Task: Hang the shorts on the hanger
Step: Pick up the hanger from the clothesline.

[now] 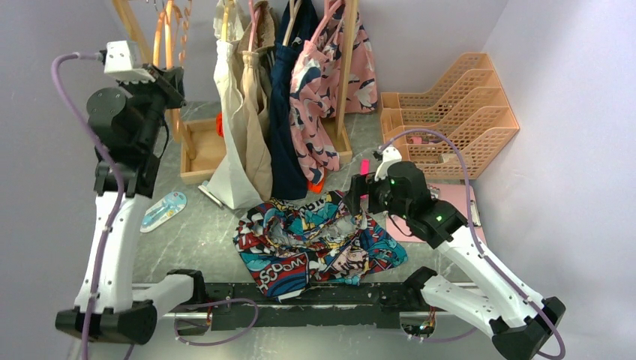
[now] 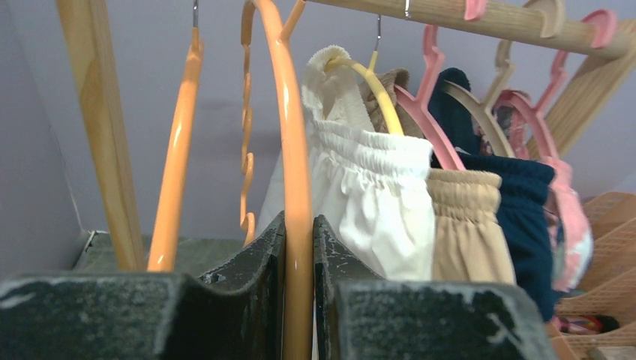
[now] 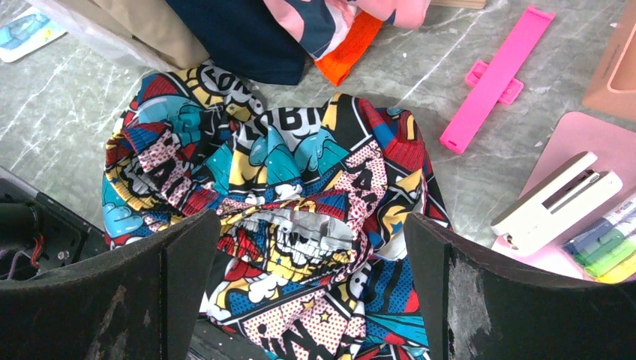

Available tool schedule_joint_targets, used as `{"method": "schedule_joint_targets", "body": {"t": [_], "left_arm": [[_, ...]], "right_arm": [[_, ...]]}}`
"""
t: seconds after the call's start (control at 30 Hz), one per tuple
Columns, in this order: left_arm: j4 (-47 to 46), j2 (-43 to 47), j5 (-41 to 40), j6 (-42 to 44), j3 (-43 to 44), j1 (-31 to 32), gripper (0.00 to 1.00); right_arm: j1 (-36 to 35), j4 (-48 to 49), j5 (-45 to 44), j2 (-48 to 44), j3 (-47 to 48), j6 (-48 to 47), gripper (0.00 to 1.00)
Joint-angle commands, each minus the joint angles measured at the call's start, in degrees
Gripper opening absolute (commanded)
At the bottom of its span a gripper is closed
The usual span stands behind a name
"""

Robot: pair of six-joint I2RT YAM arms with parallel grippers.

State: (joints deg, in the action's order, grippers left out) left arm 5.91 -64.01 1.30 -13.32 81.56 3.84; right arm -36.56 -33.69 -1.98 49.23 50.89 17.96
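Note:
The shorts (image 1: 315, 240), in a comic-book print, lie crumpled on the grey table near the front edge and fill the right wrist view (image 3: 300, 165). My right gripper (image 3: 311, 232) hovers well above them, open, with nothing between its jaws; it shows right of the shorts in the top view (image 1: 360, 196). The orange hanger (image 2: 298, 150) hangs from the wooden rail at the back left (image 1: 161, 37). My left gripper (image 2: 298, 232) is raised to the rack (image 1: 169, 79) and shut on the hanger's arm.
White (image 1: 229, 112), tan, navy and pink floral (image 1: 319, 90) garments hang on the rack behind the shorts. A wooden tray (image 1: 201, 150) sits under the rack. An orange file organizer (image 1: 450, 112), a white stapler (image 3: 555, 202) and a pink clip (image 3: 495, 79) lie at the right.

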Motion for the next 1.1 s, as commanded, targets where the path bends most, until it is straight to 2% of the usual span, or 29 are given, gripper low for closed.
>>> {"method": "schedule_joint_targets", "body": {"t": [0.0,0.3,0.5,0.63,0.73,0.87,1.07], "left_arm": [[0.83,7.34,0.86,-2.89,-2.04,-0.41,0.07],[15.0,19.44,1.63,-9.16,-2.56,-0.41,0.07],[27.63,24.53,3.84,-10.35,3.7,-0.41,0.07],[30.73,27.09,6.89,-12.06,8.03,-0.41,0.07],[30.23,28.22,11.4,-13.38,10.44,-0.43,0.07],[24.77,30.57,19.68,-15.89,8.62,-0.43,0.07],[9.64,31.69,37.41,-21.17,1.47,-0.41,0.07]], "right_arm": [[0.09,1.38,0.96,-1.41,-1.24,-0.15,0.98],[0.03,0.78,3.24,-2.12,-0.88,-0.59,0.98],[0.03,-0.07,3.34,-3.53,-0.02,-0.4,0.98],[0.01,-0.79,3.65,-4.5,0.92,-0.24,0.98],[0.03,-1.79,4.6,-4.73,2.04,-0.2,0.98],[0.1,-3.96,6.06,-5.58,4.64,-1.03,0.98],[0.04,-6.55,13.62,-7.65,13.57,-4.66,0.99]]}}
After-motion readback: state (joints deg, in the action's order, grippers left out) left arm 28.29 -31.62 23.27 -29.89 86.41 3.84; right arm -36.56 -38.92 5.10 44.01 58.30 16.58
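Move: The left hand already has one arm of an orange hanger pinched. The patterned shorts it is meant for lie about 20 cm back from this hand, some 30 cm to its right and 47 cm below. The other orange hanger is about 5 cm to its left, 5 cm ahead and slightly higher; the white trousers hang about 8 cm ahead and 12 cm right, their middle 20 cm lower. From the right hand the shorts lie about 5 cm back, 8 cm left and 20 cm below. The left hand keeps its pinch on the orange hanger and draws it straight back about 27 cm, away from the clothesline and the hanging clothes, then also rises and drifts left some 6 cm each late on, swinging about 25 degrees clockwise with the fingers tipping up a little. The right hand, open and empty, backs off slightly and lifts about 6 cm above the shorts, mostly at the end. ##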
